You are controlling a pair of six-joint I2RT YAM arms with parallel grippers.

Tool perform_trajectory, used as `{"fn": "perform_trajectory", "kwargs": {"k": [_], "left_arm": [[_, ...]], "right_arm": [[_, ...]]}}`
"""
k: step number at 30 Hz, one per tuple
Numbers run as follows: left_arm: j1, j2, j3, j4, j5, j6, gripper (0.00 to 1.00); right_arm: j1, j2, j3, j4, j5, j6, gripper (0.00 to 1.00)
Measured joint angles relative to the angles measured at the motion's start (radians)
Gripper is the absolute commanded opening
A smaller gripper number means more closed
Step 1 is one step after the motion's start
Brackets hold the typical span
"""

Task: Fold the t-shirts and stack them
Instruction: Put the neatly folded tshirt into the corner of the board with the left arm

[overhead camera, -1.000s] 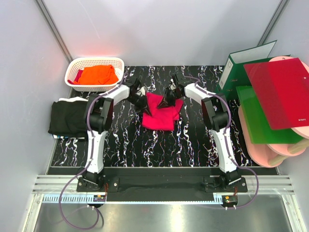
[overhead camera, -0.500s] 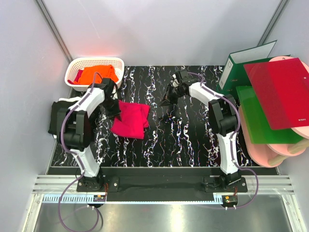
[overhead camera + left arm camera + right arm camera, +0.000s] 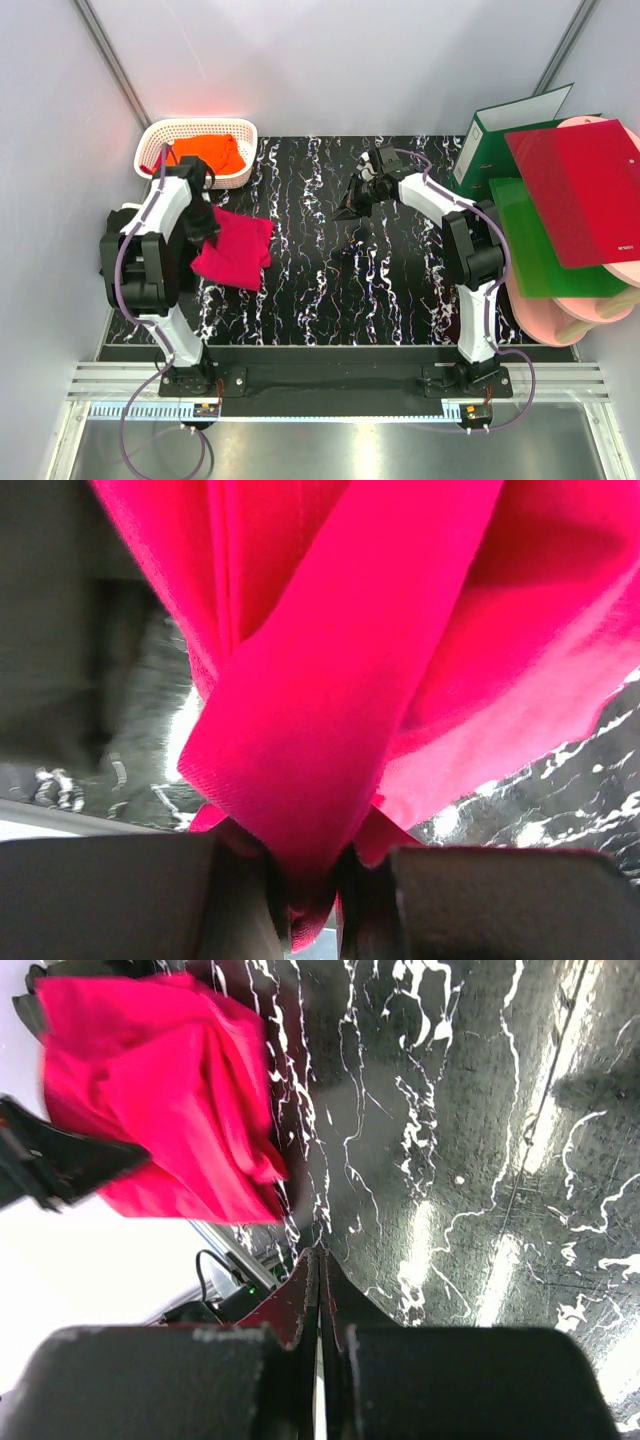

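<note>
A folded crimson-pink t-shirt (image 3: 233, 248) hangs from my left gripper (image 3: 208, 228), which is shut on a bunched edge of the cloth (image 3: 320, 740) above the table's left part. A folded black t-shirt (image 3: 122, 238) lies at the left edge, mostly hidden behind the left arm. An orange t-shirt (image 3: 208, 150) lies in the white basket (image 3: 160, 133). My right gripper (image 3: 345, 210) is shut with nothing in it, above the bare marbled top at the back middle. In the right wrist view its fingers (image 3: 318, 1278) press together and the pink t-shirt (image 3: 160, 1100) shows far off.
The black marbled table (image 3: 340, 290) carries a green binder (image 3: 500, 130), a red folder (image 3: 585, 190), a green folder (image 3: 540, 250) and pink boards (image 3: 590, 305) stacked at the right. Grey walls close in the back and sides.
My left gripper has carried the pink t-shirt from the table's middle to the left, toward the black t-shirt. The right gripper has stayed shut and risen.
</note>
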Motion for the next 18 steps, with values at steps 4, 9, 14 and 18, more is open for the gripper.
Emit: {"fn": "perform_trajectory", "kwargs": {"k": [4, 9, 14, 18], "left_arm": [[0.04, 0.0, 0.093, -0.029, -0.047, 0.007, 0.0], [0.079, 0.003, 0.219, -0.062, -0.083, 0.022, 0.0], [0.142, 0.006, 0.301, -0.09, -0.125, 0.039, 0.0], [0.211, 0.009, 0.303, -0.11, -0.137, 0.044, 0.0]], "right_arm": [[0.0, -0.003, -0.008, 0.0, -0.014, 0.0, 0.01], [0.0, -0.006, -0.008, 0.0, -0.027, -0.002, 0.01], [0.0, -0.006, 0.002, -0.021, -0.044, -0.01, 0.01], [0.0, -0.002, 0.042, -0.05, -0.051, -0.022, 0.02]]}}
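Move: The black folded pile in the corner lies some 12 cm to the left hand's left, about level with it in reach and roughly 7 cm below. This hand already grips the folded red t-shirt, whose body hangs some 8 cm to its right and 5 cm lower. The white basket stands about 21 cm straight ahead and a little lower. From the right hand, the black pile lies about 45 cm left, 5 cm back and 8 cm below. Leftward and upward in one sweep, the left arm carries the pinched red t-shirt out over the right part of the black pile, about 10 cm across while rising some 8 cm; it also reaches forward a few centimetres, then eases back slightly. The hand twists about 10 degrees counter-clockwise and its fingertips swing a little forward and left, the fingers keeping their hold. ##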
